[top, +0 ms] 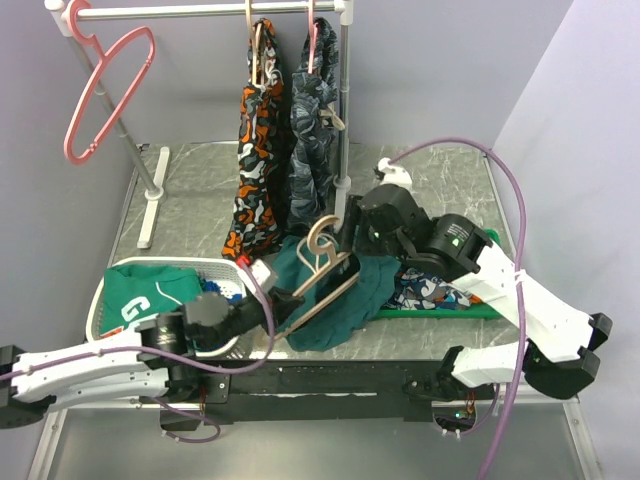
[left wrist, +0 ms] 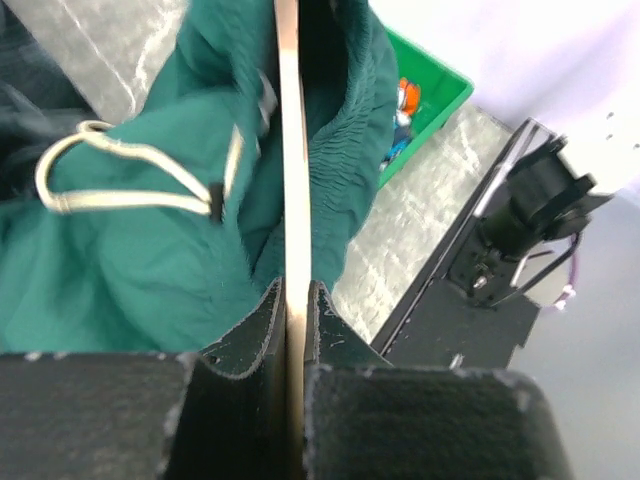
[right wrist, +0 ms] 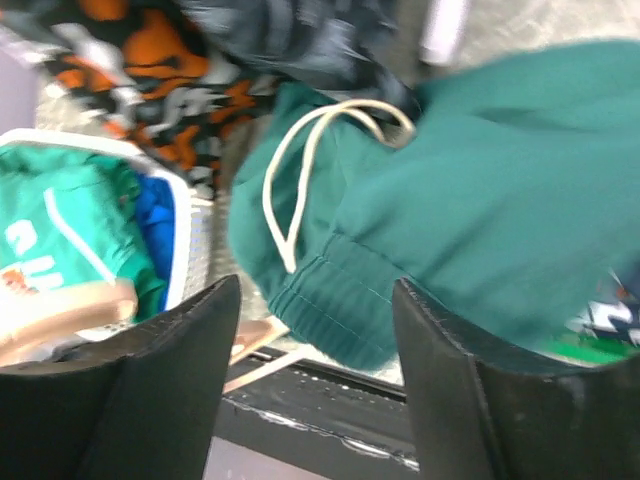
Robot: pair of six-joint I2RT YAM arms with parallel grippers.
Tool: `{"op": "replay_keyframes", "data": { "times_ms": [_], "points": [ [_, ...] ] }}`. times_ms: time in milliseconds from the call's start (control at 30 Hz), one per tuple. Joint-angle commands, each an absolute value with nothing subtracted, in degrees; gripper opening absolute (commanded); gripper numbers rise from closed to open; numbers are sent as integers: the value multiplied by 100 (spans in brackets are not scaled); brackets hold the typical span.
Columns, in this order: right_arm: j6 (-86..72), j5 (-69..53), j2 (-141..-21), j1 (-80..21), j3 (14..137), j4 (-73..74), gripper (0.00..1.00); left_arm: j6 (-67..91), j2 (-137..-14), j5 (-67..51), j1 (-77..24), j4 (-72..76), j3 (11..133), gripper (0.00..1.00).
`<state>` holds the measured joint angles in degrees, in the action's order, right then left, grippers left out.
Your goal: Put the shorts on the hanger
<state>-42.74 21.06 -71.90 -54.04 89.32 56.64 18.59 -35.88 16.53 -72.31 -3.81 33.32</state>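
The dark teal shorts lie bunched at the table's front middle, draped over the tan hanger, whose hook points up. My left gripper is shut on the hanger's upper bar; in the left wrist view the bar runs straight up from between the closed jaws, with the shorts folded round it. My right gripper hovers just above the shorts. It stands open, with the elastic waistband and white drawstring of the shorts just beyond its fingers and nothing between them.
A white basket at the left holds a bright green garment with white lettering. A green tray with patterned clothes sits at the right. On the rack behind hang orange camouflage shorts, grey camouflage shorts and a pink hanger.
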Motion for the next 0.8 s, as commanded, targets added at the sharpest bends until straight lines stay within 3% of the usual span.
{"op": "replay_keyframes", "data": {
  "times_ms": [0,333,467,767],
  "points": [
    [-4640,2233,-6522,-4845,8526,5616,74,1969,-3735,2328,-7444,1581,2963,1],
    [-5036,1636,-5353,-3456,7130,5600,94,1890,-4350,2557,-7734,2443,2487,1],
    [-5019,538,-5501,-2384,6830,5301,94,1609,-4683,2742,-7918,2259,2715,1],
    [-5317,-562,-5766,-1828,6100,4632,93,827,-5588,3383,-8542,1907,3392,1]
  ]
}}
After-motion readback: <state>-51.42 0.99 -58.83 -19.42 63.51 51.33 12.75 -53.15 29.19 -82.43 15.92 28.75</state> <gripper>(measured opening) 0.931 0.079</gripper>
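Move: The right hand, already letting go, is above the green shorts: their middle is some 17 cm below, a couple of centimetres right and about 1 cm back. The green basket stands about 24 cm right and 4 cm ahead; the black shorts hang roughly 15 cm ahead and 8 cm left. From the left hand, which holds the beige hanger with its far end at the waist opening, the shorts' middle lies about 13 cm right, 8 cm ahead and 12 cm lower. Sweeping right and then down, the emptied right hand leaves the hook side of the hanger, passes over the shorts' right half and ends near the basket, about 12 cm right and 10 cm lower, opening wider, turning some 25 degrees clockwise and tipping down. The left hand keeps its pinch on the hanger and carries it about 5 cm right and 5 cm down, its far end into the waist opening. ##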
